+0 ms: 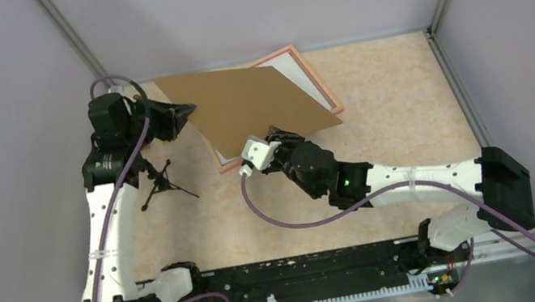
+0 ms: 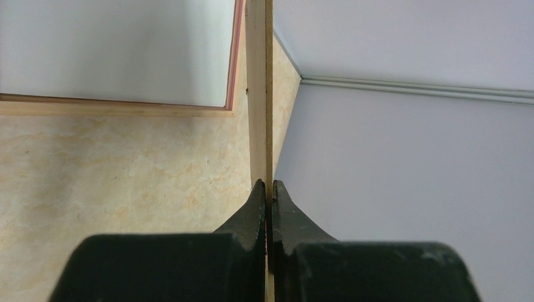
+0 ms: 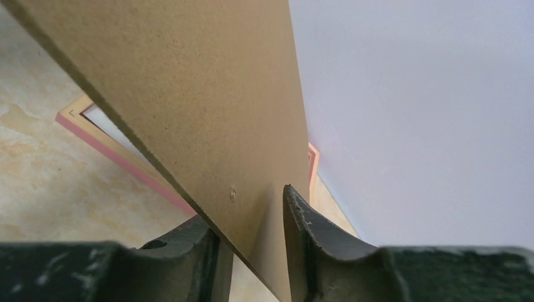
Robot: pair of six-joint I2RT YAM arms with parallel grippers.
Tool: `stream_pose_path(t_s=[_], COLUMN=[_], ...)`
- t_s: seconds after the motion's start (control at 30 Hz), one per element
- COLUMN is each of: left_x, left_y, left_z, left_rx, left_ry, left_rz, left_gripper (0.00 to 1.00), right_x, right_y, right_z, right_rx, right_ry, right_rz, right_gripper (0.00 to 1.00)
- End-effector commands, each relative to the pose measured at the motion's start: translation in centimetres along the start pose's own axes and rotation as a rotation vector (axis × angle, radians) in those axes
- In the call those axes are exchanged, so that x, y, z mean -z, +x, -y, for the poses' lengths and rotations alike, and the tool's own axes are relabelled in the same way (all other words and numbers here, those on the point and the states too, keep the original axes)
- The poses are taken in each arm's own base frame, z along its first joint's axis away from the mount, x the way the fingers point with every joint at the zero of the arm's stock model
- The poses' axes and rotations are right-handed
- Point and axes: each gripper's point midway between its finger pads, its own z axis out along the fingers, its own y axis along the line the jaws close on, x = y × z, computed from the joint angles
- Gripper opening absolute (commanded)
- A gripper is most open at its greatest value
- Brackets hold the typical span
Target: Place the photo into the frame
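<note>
A brown backing board [image 1: 256, 103] is lifted at a slant over the salmon-pink frame [image 1: 316, 81], which lies flat at the back of the table. My left gripper [image 1: 181, 120] is shut on the board's left edge; the left wrist view shows the thin board edge [image 2: 258, 94] pinched at my left gripper [image 2: 269, 182]. My right gripper [image 1: 277, 136] straddles the board's near edge. The board [image 3: 208, 94] rests against one finger of my right gripper [image 3: 249, 207], with a gap to the other. Inside the frame rail [image 2: 233, 63] lies a plain white sheet [image 2: 113, 50], apparently the photo's back; no print shows.
A small black folding stand [image 1: 163, 182] lies on the table by the left arm. Grey walls with metal posts close in the back and both sides. Purple cables [image 1: 292, 221] trail from both arms, and a black rail [image 1: 309, 271] runs along the near edge.
</note>
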Motion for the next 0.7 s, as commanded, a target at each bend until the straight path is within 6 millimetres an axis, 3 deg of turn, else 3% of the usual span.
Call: stream_pose_path(t_s=[0.0,0.17,0.3,0.33,0.37,0.4,0.5,0.67], left_x=[2.7,2.8,3.8,4.0,4.2,4.4,4.8,7.0], left_y=[-0.3,0.4,0.4,0.4,0.3,0.3,0.4,-0.4], left_z=[4.8,4.9,6.2,6.4,6.7,7.0,8.2,11.2], left_rx=[-0.033,-0.038,-0.083,-0.094,-0.106,-0.122,-0.194,-0.408], left_ry=[0.166,0.200,0.264,0.275,0.283,0.297,0.350,0.430], left_rz=[0.033,0.002,0.023,0.031,0.038,0.042,0.041,0.133], left_gripper=[0.00,0.00,0.26,0.35,0.54,0.61,0.96,0.98], right_x=[0.2,0.3,0.8,1.1,1.6,1.9,3.4,5.0], right_y=[-1.5,-1.6,-2.3,-2.5,-2.6,-2.8,-3.3,-3.4], right_z=[1.0,1.6,3.1,3.6,4.2,4.8,6.5,8.9], right_rx=[-0.035,-0.046,-0.082,-0.098,-0.115,-0.131,-0.188,-0.296], right_ry=[0.035,0.066,0.109,0.122,0.139,0.156,0.189,0.213], right_rz=[0.032,0.038,0.050,0.061,0.075,0.087,0.131,0.163], right_gripper=[0.24,0.00,0.00,0.00,0.00,0.00,0.00,0.00])
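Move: The left hand, pinching the brown backing panel by its left edge, has the frame's middle about 15 cm ahead, 14 cm to its right and roughly 22 cm below; the panel's middle is some 5 cm ahead, 11 cm right and 5 cm down. From the half-closed right hand at the near edge, the panel's middle lies about 11 cm ahead, 3 cm left, almost level; the frame's middle is around 21 cm ahead, straight out, 15 cm below. Staying in place, the right hand shuts its fingers onto the panel's near edge, and the left hand then opens wide, letting go, and rises about 7 cm with a small draw back, its fingers tipping up nearly 20 degrees. Once it has its pinch, the right hand moves some 3 cm to the right and lifts slightly at the end, carrying the panel. ##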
